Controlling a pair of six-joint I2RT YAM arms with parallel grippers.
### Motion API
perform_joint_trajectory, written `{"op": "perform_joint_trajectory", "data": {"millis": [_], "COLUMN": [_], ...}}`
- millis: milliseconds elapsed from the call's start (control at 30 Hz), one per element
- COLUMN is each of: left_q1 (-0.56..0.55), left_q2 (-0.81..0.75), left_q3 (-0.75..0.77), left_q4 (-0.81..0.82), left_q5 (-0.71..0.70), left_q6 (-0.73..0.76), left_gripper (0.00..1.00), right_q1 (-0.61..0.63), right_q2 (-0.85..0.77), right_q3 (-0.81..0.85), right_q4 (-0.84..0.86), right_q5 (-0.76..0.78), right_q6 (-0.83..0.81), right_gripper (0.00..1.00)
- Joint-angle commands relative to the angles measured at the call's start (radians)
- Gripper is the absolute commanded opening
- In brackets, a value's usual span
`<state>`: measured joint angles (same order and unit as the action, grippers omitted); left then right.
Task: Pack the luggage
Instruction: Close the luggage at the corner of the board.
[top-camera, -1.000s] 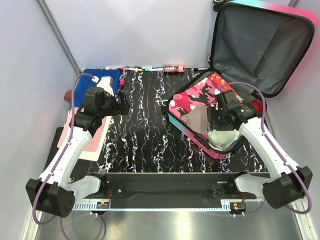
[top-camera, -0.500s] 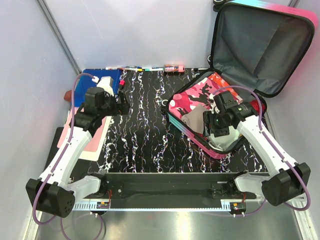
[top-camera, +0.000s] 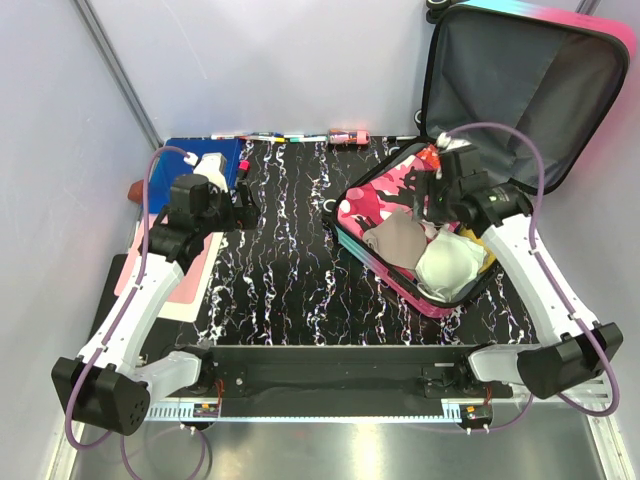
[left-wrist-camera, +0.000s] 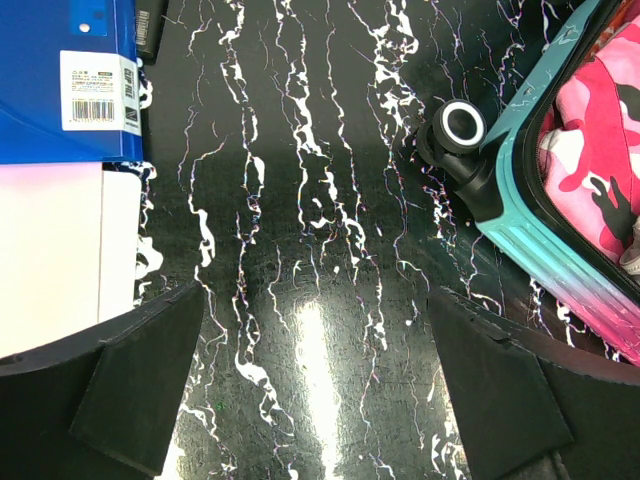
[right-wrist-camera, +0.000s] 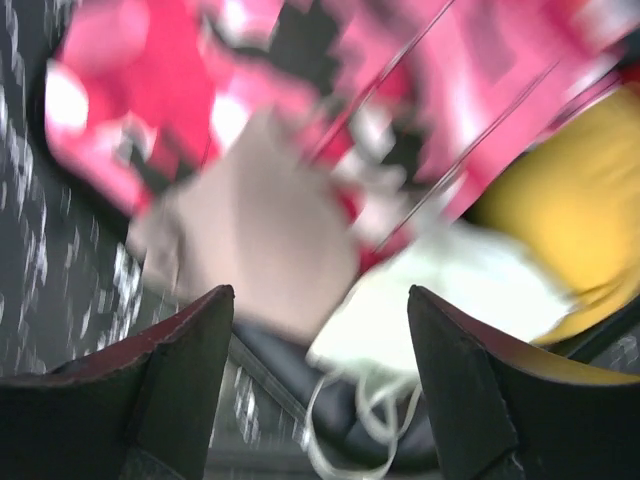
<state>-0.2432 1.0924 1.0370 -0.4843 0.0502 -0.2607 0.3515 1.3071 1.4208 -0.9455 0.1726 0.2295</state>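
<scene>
The luggage (top-camera: 385, 275) lies open at the right of the table, its grey-lined lid (top-camera: 520, 90) standing up behind. Inside lie a pink camouflage garment (top-camera: 385, 195), a beige piece (top-camera: 393, 243), a white piece (top-camera: 447, 265) and something yellow (top-camera: 478, 243). My right gripper (top-camera: 437, 192) hovers over the back of the packed half. In the blurred right wrist view it (right-wrist-camera: 320, 300) is open and empty above the beige piece (right-wrist-camera: 260, 220) and the white piece (right-wrist-camera: 450, 290). My left gripper (left-wrist-camera: 315, 295) is open over the bare black tabletop, left of the luggage's wheel (left-wrist-camera: 462, 123).
A blue folder (top-camera: 205, 160) lies at the back left beside my left gripper (top-camera: 243, 205), with a pink-and-white sheet (top-camera: 135, 270) in front of it. Pens (top-camera: 265, 137) and a small pink item (top-camera: 350, 135) line the back edge. Walls stand close on three sides.
My right gripper has lifted off the white piece, moved back over the pink camouflage garment and opened wider; the white piece now lies uncovered in the luggage. The left arm has not moved.
</scene>
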Motion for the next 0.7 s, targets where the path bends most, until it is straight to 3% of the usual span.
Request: {"op": "perform_joint_trajectory", "data": {"millis": [0,367,533,667], "left_q1": [-0.004,-0.004,-0.005,-0.005], "left_q2": [-0.022,-0.019,-0.014,-0.012], "left_q3": [-0.006,-0.008,-0.008,-0.009], "left_q4": [0.039,0.041,0.039,0.042], "left_q5": [0.023,0.022,0.02,0.02], "left_q6": [-0.002,0.0,0.0,0.0], "left_gripper": [0.99,0.99,0.99,0.99], "right_q1": [-0.091,-0.427,-0.554,-0.62], "right_q2": [-0.031,-0.049,0.0,0.034], "right_q3": [0.049,0.037,0.049,0.006], "right_q4": [0.217,0.719,0.867,1.111], "right_q5": [0.215,0.329,0.311,0.243], "right_q6": [-0.055,-0.087,-0.108,-0.147], "right_gripper": [0.78,0.79,0.79,0.8]}}
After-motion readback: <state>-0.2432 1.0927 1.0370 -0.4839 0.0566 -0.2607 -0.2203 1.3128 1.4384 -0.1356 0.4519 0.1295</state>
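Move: The suitcase lid stands open out to the right. Its upper right corner, where it can be closed, lies about 29 cm right of the right hand, 17 cm ahead and 18 cm above. Some 15 cm below that hand is the packed half: white cloth 8 cm back and 6 cm right, yellow pouch 3 cm back and 14 cm right, red bag 2 cm ahead and 20 cm right. From the left hand the lid corner is about 60 cm right, 19 cm ahead. Sweeping right and climbing, with a smaller reach forward that fades out by the end, the empty right hand leaves the packed clothes and heads for the lid's upper right corner, some 25 cm across and 17 cm up. The wrist lifts its fingers from steeply down by about 45 degrees and swings clockwise about as much; the fingers stay open. ##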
